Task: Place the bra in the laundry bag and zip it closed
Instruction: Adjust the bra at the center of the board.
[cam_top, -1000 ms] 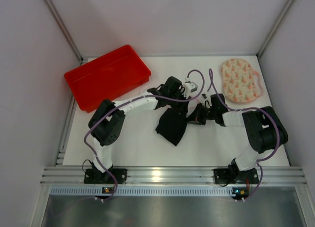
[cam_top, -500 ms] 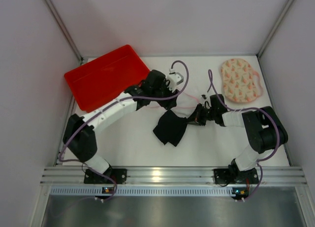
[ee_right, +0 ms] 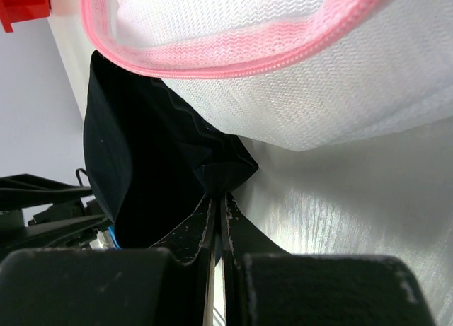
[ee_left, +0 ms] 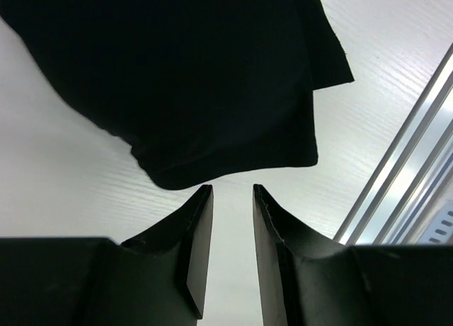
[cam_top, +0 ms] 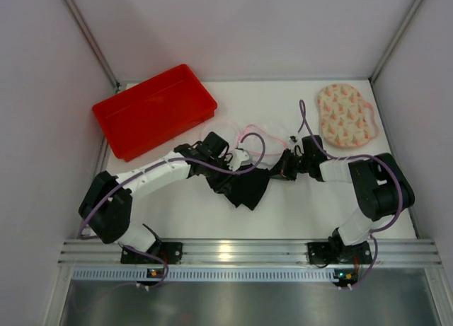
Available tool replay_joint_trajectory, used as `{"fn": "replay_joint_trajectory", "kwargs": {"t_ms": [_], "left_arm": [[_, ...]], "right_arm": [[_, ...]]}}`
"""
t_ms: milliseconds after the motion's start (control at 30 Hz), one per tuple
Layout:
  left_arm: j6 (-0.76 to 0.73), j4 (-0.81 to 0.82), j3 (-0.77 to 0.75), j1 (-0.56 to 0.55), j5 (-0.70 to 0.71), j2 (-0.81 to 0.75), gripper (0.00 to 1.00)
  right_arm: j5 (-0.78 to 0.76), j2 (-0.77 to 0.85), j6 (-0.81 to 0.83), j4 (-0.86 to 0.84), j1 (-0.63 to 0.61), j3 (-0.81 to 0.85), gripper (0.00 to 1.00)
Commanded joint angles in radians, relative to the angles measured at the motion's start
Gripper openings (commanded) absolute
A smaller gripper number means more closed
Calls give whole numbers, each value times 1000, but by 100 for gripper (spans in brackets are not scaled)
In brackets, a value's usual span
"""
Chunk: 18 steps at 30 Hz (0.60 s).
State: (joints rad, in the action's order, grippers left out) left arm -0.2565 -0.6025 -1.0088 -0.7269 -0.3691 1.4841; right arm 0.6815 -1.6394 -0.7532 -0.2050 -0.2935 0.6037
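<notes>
The black bra [cam_top: 249,188] lies crumpled on the white table at centre. My right gripper [cam_top: 277,172] is shut on its right corner, and the right wrist view shows that black fold pinched at the fingertips [ee_right: 218,191]. The laundry bag [ee_right: 283,57], white mesh with pink edging, lies just beyond the bra [ee_right: 141,163]; from above the laundry bag [cam_top: 263,138] is only a faint pink outline. My left gripper [cam_top: 233,174] sits low at the bra's left edge. In its wrist view the gripper [ee_left: 232,191] is open with only table between the fingers, and the bra [ee_left: 198,78] lies just ahead of the tips.
A red tray [cam_top: 154,108] stands at the back left. A peach patterned oval piece with pink trim [cam_top: 345,116] lies at the back right. The aluminium rail [cam_top: 248,252] runs along the near edge, and the rail [ee_left: 410,170] also shows right of the left gripper.
My left arm swung from the back of the table toward the front and came to the bra's left edge. The bra bunched slightly lower. The right arm held still.
</notes>
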Motion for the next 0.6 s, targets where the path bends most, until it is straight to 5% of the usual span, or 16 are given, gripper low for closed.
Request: {"fn": "replay_joint_trajectory", "kwargs": {"t_ms": [0,533,567], "left_arm": [[49,-5,4,-28,-73,53,34],[194,98,-182,-29,-113,265,38],[198,98,-174,-29,-111,271,38]], "right_arm": [[-5,41,14,-5,-13,18,0],[10,38,31,-1,-41,28,0],[13,38,32,3,-39,31,6]]}}
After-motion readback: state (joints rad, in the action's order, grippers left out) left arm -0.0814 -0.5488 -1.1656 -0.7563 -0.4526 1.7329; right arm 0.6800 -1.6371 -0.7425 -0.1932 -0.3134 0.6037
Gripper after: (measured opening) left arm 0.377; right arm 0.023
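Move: The black bra's middle lies about 8 cm to the right of the left hand, level with it fore and aft, and some 6 cm below. The mesh laundry bag is roughly 17 cm ahead and 9 cm right of that hand, the red bin about 26 cm ahead and 24 cm to its left. From the right hand, still pinching the bra's right end, the bra's middle is some 9 cm left and 5 cm back. Left hand dips about 5 cm, then sweeps right, forward and up into the bra the right keeps pinched. ##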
